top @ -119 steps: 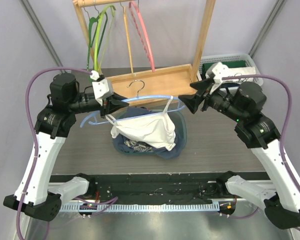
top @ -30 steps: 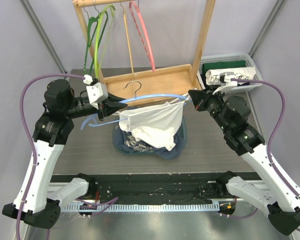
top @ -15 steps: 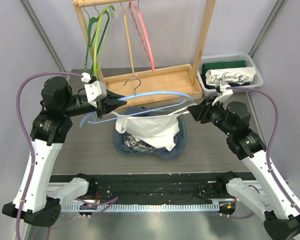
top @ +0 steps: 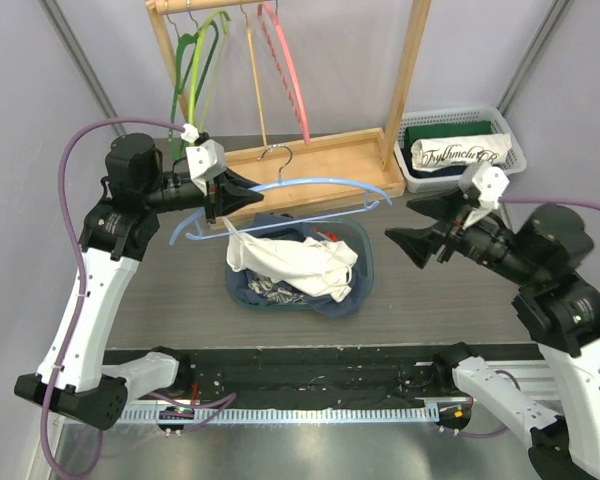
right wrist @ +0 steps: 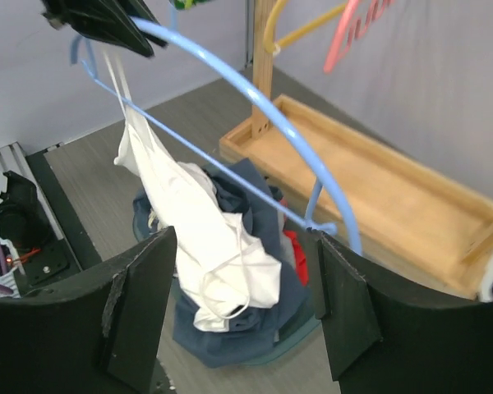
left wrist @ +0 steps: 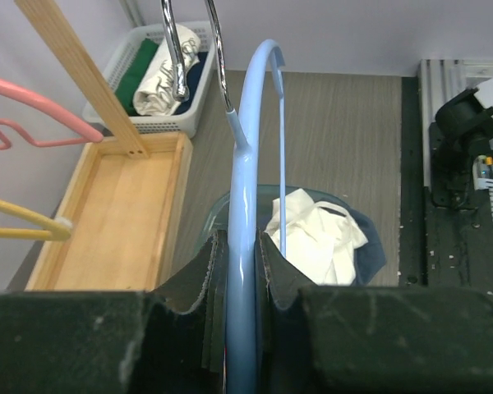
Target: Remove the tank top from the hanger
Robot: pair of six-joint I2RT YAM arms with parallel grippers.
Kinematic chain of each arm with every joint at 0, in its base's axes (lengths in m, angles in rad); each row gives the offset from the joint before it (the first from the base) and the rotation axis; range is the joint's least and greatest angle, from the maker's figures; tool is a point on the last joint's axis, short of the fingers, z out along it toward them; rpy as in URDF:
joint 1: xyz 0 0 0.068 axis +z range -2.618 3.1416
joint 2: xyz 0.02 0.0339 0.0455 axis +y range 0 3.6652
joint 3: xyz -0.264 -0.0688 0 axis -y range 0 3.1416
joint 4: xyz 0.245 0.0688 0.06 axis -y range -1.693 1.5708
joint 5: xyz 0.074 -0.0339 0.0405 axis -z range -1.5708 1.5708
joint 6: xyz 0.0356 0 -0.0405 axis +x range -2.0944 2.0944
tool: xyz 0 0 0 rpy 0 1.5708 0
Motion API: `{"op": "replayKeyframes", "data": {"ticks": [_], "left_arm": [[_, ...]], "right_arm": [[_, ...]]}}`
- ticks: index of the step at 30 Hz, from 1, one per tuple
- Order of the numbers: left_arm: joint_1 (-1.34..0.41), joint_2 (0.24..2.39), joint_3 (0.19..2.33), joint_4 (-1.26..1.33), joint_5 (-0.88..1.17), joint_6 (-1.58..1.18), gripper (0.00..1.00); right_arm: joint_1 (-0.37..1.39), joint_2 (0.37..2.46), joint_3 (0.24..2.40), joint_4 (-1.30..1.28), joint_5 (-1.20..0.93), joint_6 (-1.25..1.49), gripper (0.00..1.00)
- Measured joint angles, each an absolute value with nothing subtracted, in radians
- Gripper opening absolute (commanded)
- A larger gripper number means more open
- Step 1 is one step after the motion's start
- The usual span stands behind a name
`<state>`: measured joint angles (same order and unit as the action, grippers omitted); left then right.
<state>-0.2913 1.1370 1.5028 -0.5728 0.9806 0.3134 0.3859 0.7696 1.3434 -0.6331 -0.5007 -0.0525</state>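
Observation:
My left gripper (top: 235, 192) is shut on the light blue hanger (top: 320, 185), held level above the basket; in the left wrist view the hanger (left wrist: 246, 148) runs straight out between the pads (left wrist: 241, 254). The white tank top (top: 290, 262) lies slumped over the clothes in the basket. In the right wrist view one end of the tank top (right wrist: 205, 246) still reaches up to the hanger (right wrist: 255, 90) close to the left gripper. My right gripper (top: 420, 225) stands open and empty to the right of the hanger's free end, jaws wide in its own view (right wrist: 242, 312).
A round blue basket (top: 368, 262) of dark clothes sits mid-table. Behind it stands a wooden rack with a tray (top: 300, 160) and green (top: 195, 70), yellow (top: 255, 80) and pink (top: 285, 60) hangers. A white basket (top: 460, 150) of folded clothes is at the back right.
My right gripper opened, let go of the tank top and drew back to the right. The stretched top dropped onto the basket. The left gripper lifted the hanger slightly.

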Motion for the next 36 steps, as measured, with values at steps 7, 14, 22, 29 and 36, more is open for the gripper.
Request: {"op": "replayKeyframes", "data": {"ticks": [7, 14, 22, 29, 36], "left_arm": [[-0.292, 1.174, 1.505, -0.572, 1.122, 0.239, 0.03], [-0.294, 1.135, 1.478, -0.511, 1.258, 0.139, 0.00], [-0.294, 1.110, 1.403, -0.394, 1.296, 0.027, 0.00], [-0.294, 1.099, 1.385, -0.304, 1.316, -0.020, 0.00], [-0.293, 1.098, 1.385, -0.279, 1.309, -0.027, 0.00]], "right_arm": [[0.386, 0.807, 1.485, -0.639, -0.567, -0.163, 0.71], [0.386, 0.977, 1.519, -0.638, -0.692, -0.208, 0.69], [0.382, 1.015, 1.520, -0.622, -0.859, -0.185, 0.64], [0.384, 1.021, 1.488, -0.572, -0.983, -0.122, 0.51], [0.384, 1.054, 1.486, -0.564, -1.026, -0.089, 0.01]]}}
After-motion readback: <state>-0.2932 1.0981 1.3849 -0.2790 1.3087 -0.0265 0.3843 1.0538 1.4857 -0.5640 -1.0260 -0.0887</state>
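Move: The left hand holds the blue hanger just left of its hook; the hanger's right shoulder lies about 21 cm to its right and 2 cm ahead, level. From the open right hand that shoulder is some 9 cm left, 6 cm ahead, level. The white tank top in the bin lies about 23 cm left of the right hand, 6 cm ahead and 28 cm below. Right hand swings 7 cm left and pinches the hanger's right shoulder, which the left draws back about 5 cm. ##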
